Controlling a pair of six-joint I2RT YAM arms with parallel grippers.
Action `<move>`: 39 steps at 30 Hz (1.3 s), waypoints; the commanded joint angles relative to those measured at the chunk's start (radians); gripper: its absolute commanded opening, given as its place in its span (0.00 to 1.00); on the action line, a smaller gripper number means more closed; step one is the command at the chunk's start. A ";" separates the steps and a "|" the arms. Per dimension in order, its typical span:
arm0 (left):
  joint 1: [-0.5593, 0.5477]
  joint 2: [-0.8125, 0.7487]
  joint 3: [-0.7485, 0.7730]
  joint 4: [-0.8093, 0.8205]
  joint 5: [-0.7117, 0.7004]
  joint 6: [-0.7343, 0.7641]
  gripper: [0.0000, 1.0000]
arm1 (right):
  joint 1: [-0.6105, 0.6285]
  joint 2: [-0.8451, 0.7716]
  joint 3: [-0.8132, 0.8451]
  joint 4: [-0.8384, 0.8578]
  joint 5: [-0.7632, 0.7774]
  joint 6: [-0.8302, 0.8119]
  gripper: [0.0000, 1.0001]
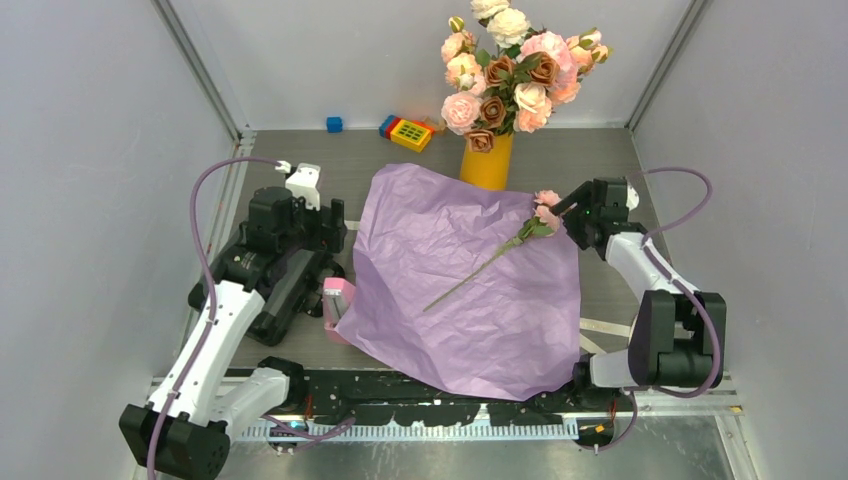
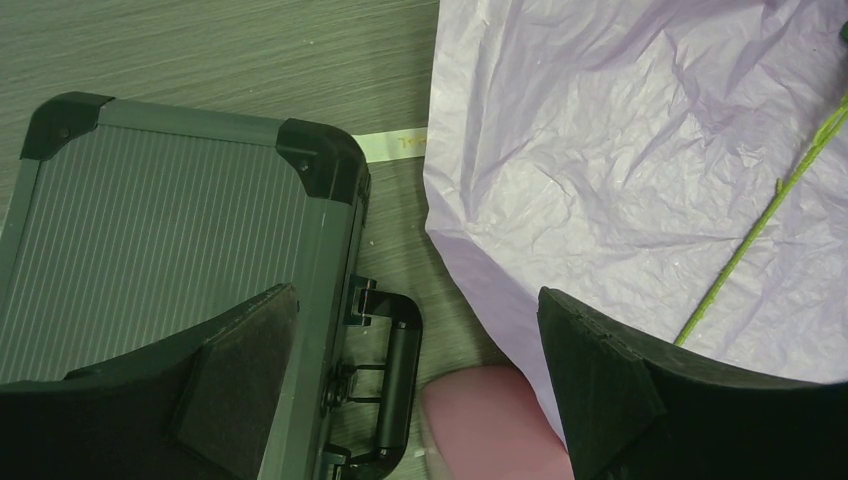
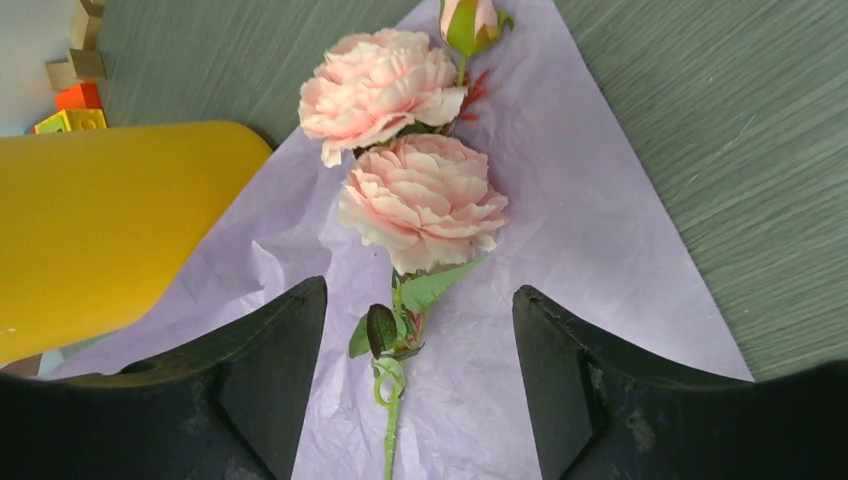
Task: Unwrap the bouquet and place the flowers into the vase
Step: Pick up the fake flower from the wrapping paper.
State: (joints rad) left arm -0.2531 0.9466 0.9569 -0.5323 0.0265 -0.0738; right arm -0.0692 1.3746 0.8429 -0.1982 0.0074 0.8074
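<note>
The bouquet's lilac paper (image 1: 470,280) lies spread flat mid-table. One flower (image 1: 545,210) with two pink blooms rests on its far right corner, its thin green stem (image 2: 760,230) running diagonally toward the near left. My right gripper (image 1: 575,215) is open, its fingers above and to the right of the flower (image 3: 422,200), not touching it (image 3: 415,340). The yellow vase (image 1: 487,160) stands behind the paper, full of pink, peach and brown roses (image 1: 510,75). My left gripper (image 1: 325,240) hangs open and empty (image 2: 420,350) at the paper's left edge.
A black ribbed case (image 2: 180,220) with a handle (image 2: 395,385) lies under the left arm. A pink object (image 1: 338,300) sits between the case and the paper. A blue block (image 1: 334,124) and colourful toy bricks (image 1: 405,132) lie at the back wall.
</note>
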 commanded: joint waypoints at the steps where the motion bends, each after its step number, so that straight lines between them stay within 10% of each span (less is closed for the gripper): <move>1: 0.005 0.004 0.016 0.022 0.005 0.007 0.92 | 0.011 0.007 -0.054 0.118 -0.058 0.079 0.72; 23: 0.005 0.000 0.017 0.019 -0.005 0.011 0.92 | 0.144 0.249 -0.115 0.401 -0.023 0.192 0.56; 33: 0.005 0.001 0.017 0.018 -0.010 0.014 0.92 | 0.152 0.247 -0.102 0.424 0.038 0.183 0.06; 39: 0.005 0.005 0.017 0.018 -0.012 0.015 0.92 | 0.152 0.170 -0.125 0.437 0.088 0.167 0.00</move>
State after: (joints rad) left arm -0.2531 0.9527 0.9569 -0.5331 0.0261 -0.0700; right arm 0.0776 1.6257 0.7105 0.1806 0.0204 0.9936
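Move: The flower's stem just under its lower pink bloom is some 6 cm to my right hand's left, 2 cm ahead and 8 cm below. The lower bloom is about 5 cm ahead, 4 cm left and 7 cm down; the upper bloom lies 4 cm farther out beyond it. The yellow vase stands roughly 9 cm ahead and 16 cm left, its middle about level with my hand. From my left hand, that stem spot is around 11 cm ahead, 38 cm right and 20 cm below. I bring my right hand down about 8 cm and left about 7 cm to the flower, rolling its left side up some 10 degrees as the fingers narrow a little. Once low, I close them nearly shut and pinch the stem just below the lower bloom, easing about 1 cm forward and 1 cm back to the right. ##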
